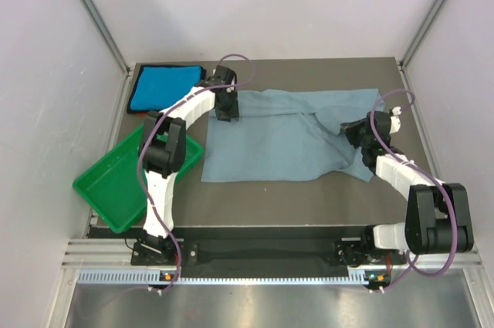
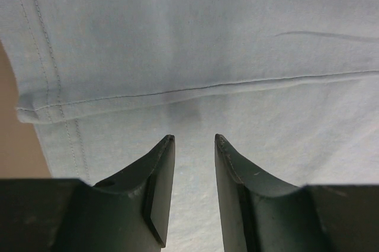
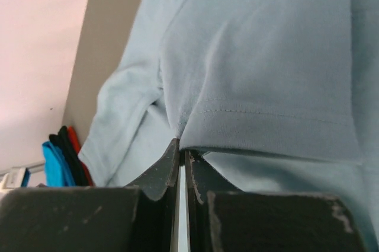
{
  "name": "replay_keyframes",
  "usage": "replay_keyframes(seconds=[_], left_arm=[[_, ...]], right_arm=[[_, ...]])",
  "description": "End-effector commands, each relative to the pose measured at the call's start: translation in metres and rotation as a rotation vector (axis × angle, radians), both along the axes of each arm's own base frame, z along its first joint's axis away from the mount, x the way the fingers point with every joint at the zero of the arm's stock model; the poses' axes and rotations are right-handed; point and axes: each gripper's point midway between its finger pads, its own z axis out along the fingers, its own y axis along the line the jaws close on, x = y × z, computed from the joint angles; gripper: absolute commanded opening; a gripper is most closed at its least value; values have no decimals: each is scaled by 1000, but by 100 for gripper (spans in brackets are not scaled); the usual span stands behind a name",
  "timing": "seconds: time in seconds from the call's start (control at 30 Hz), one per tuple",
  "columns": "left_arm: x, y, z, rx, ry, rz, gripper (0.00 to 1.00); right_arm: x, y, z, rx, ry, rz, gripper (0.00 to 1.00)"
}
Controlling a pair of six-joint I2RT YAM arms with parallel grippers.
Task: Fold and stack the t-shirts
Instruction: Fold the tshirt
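The large grey-blue t-shirt [image 1: 270,139] lies spread on the dark table, with its right part bunched and folded over. My left gripper [image 1: 226,112] is at the shirt's back left corner. In the left wrist view it [image 2: 194,138] is open just above the cloth [image 2: 195,44], near a stitched hem. My right gripper [image 1: 353,135] is at the bunched right side. In the right wrist view it [image 3: 183,147] is shut on a hemmed edge of the grey-blue shirt [image 3: 260,68]. The turquoise t-shirt [image 1: 164,86] lies folded at the back left corner and also shows in the right wrist view [image 3: 54,166].
A green plastic tray [image 1: 108,189] sits tilted at the left edge next to the left arm. White walls enclose the table on the left, back and right. A metal rail runs along the near edge.
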Motion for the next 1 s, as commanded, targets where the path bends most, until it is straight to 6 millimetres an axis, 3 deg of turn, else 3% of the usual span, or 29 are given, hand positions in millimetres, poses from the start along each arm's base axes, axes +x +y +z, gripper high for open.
replay_keyframes(seconds=[0.0, 0.17, 0.23, 0.3, 0.37, 0.53, 0.57, 0.6, 0.63, 0.67, 0.7, 0.73, 0.97], left_arm=[[8, 3, 9, 9, -13, 15, 38], [15, 16, 6, 68, -12, 31, 38], [22, 19, 15, 76, -35, 31, 38], [32, 19, 26, 70, -78, 27, 39], [38, 18, 30, 63, -103, 24, 39], [55, 10, 37, 11, -135, 10, 39], [58, 8, 34, 9, -137, 9, 39], [62, 7, 36, 6, -149, 10, 39], [62, 1, 35, -28, -141, -12, 39], [64, -3, 31, -35, -141, -20, 39], [68, -4, 31, -41, -147, -23, 39], [70, -6, 31, -45, -148, -28, 39], [87, -1, 8, -45, -139, -2, 39]], right_arm=[[-1, -9, -1, -27, -9, -98, 0], [1, -5, -15, -50, 38, -62, 13], [5, -1, -3, -77, 43, -26, 21], [8, 0, 14, -136, 66, 28, 36], [7, -3, 19, -210, 111, 83, 44], [18, -14, 43, -300, 103, 196, 46], [23, -31, 46, -337, 88, 190, 46], [28, -34, 51, -340, 54, 209, 46], [42, -33, 57, -330, 0, 247, 46], [50, -49, 60, -349, -21, 249, 46], [67, -54, 77, -362, -90, 268, 46], [75, -50, 60, -326, -74, 343, 46], [132, -107, 37, -395, -82, 311, 45]])
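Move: The shirt's far right corner lies some 16 cm ahead and 15 cm right of the right hand, about 9 cm lower; a loose flap of the shirt is pinched in that hand's fingertips, and the shirt's near right corner is about 19 cm back and 11 cm right. From the empty left hand, low over the cloth, the shirt's far edge is about 14 cm straight ahead and 3 cm lower, the long crease 3 cm ahead, the hem 9 cm left. The shirt flap is let go as the right fingers sink about 3 cm and open to roughly half; the hand then lifts clear and swings forward and right, some 10 cm each way overall, rolling its left side down and turning counter-clockwise, dipping again towards the far right corner. The left hand, still part-open, arcs about 6.5 cm forward past the crease towards the far edge, rising then sinking. ##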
